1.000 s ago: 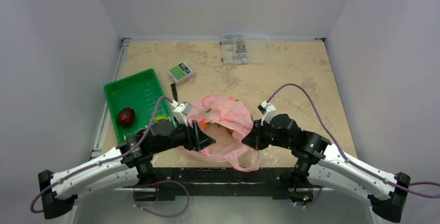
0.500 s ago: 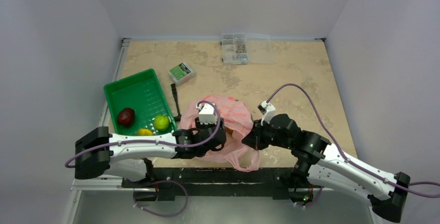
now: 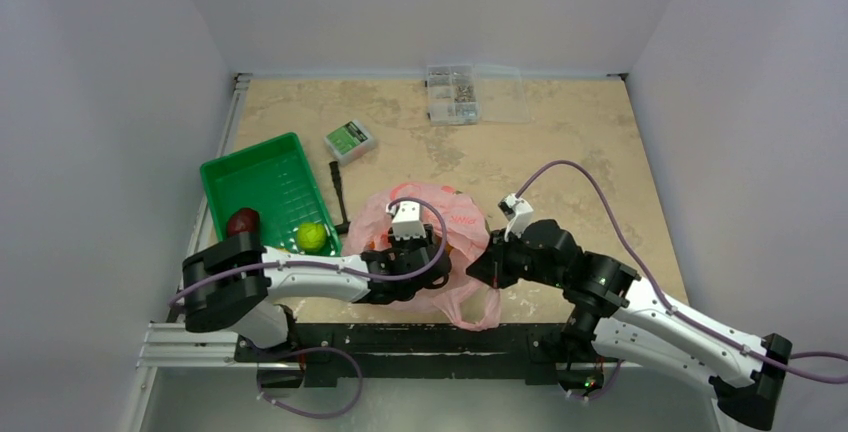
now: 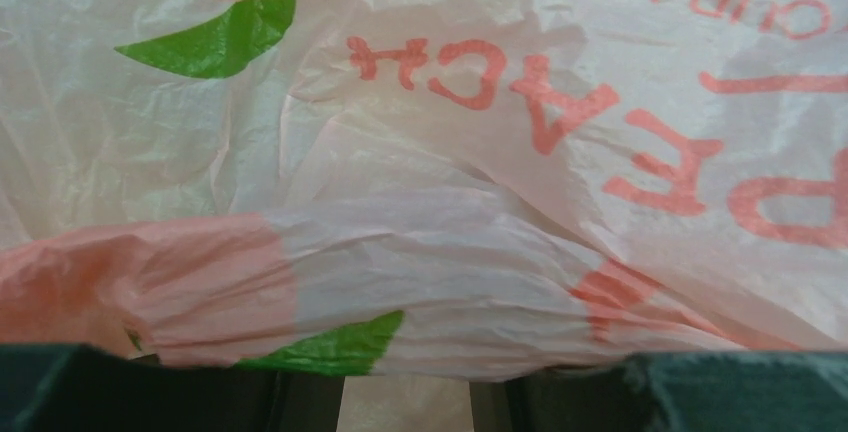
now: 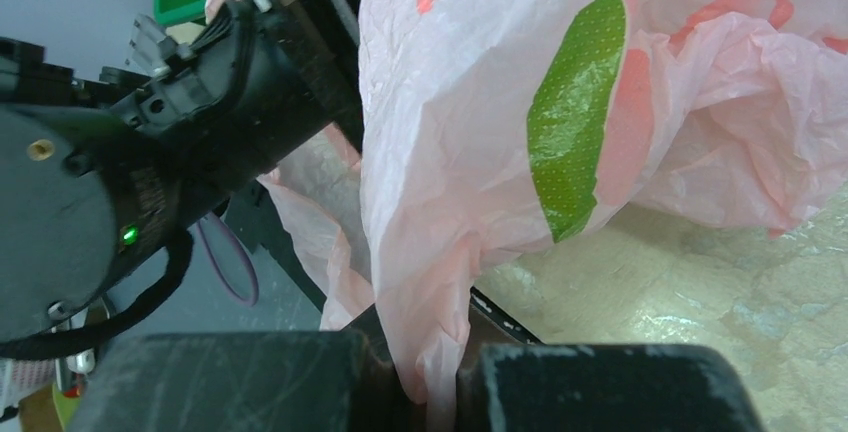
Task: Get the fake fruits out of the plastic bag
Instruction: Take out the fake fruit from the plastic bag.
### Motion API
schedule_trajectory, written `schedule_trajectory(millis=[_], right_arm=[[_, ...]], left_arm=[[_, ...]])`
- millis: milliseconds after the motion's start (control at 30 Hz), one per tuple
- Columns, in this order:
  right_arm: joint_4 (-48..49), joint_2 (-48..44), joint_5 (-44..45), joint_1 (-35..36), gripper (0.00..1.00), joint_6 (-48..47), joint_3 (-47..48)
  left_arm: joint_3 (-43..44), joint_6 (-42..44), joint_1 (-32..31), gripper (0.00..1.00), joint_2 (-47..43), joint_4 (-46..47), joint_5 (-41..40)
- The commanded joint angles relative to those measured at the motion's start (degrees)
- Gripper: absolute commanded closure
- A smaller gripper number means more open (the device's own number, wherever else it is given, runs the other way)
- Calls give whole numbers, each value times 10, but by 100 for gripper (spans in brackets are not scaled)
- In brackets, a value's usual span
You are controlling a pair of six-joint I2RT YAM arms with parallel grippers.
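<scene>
The pink plastic bag [image 3: 452, 220] lies crumpled near the table's front edge. My left gripper [image 3: 410, 254] is pushed into its left side. In the left wrist view printed bag film [image 4: 420, 152] fills the frame and drapes over the fingertips of the left gripper [image 4: 405, 397]; the jaws stand apart and no fruit shows between them. My right gripper [image 3: 484, 270] is shut on a pinched fold of the bag's edge [image 5: 440, 352]. Of the fake fruits, a dark red one [image 3: 243, 220] and a lime green one [image 3: 312, 237] lie in the green tray [image 3: 262, 174]. Orange fruit shows in the bag beside my left gripper.
A small green-labelled box [image 3: 350, 139] and a thin black stick [image 3: 338, 190] lie behind the bag. A clear parts box [image 3: 451, 92] stands at the back edge. My left arm's elbow [image 3: 228, 277] hangs over the tray's near corner.
My left gripper has slid right, further into the bag, and its jaws have narrowed. The left elbow swung up toward the tray. The right arm has not moved.
</scene>
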Motion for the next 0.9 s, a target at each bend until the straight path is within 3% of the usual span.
schedule_trajectory(millis=[0, 300, 567, 867], right_arm=[[-3, -14, 8, -2, 100, -1, 26], [-3, -12, 8, -2, 100, -3, 28], [-3, -15, 11, -1, 100, -4, 20], [-3, -15, 18, -2, 100, -6, 18]], left_arm=[[26, -10, 20, 60, 23, 37, 11], [31, -8, 32, 68, 50, 35, 14], [40, 23, 36, 99, 32, 14, 26], [29, 39, 36, 100, -101, -47, 126]])
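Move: The yellow fruit being reached for sits inside the pink bag, hidden under its upper film, about 2 cm ahead of the left fingertips and 3 cm below them. An orange fruit lies some 7 cm to the left hand's right and 1 cm back, at about the same height. The hammer's head is about 15 cm to that hand's left and 2 cm farther out. From the right hand, holding the bag's edge, the yellow fruit is roughly 16 cm left, 8 cm forward and 11 cm below. Among the fruit in the bag's mouth, the half-open left fingers first sink about 2 cm and push forward a little, under the printed upper film, and close nearly shut there. The left hand then rises some 3.5 cm, drawing back about 1 cm, its attitude hardly changing. The right hand stays in place and keeps its pinch on the bag's edge. ##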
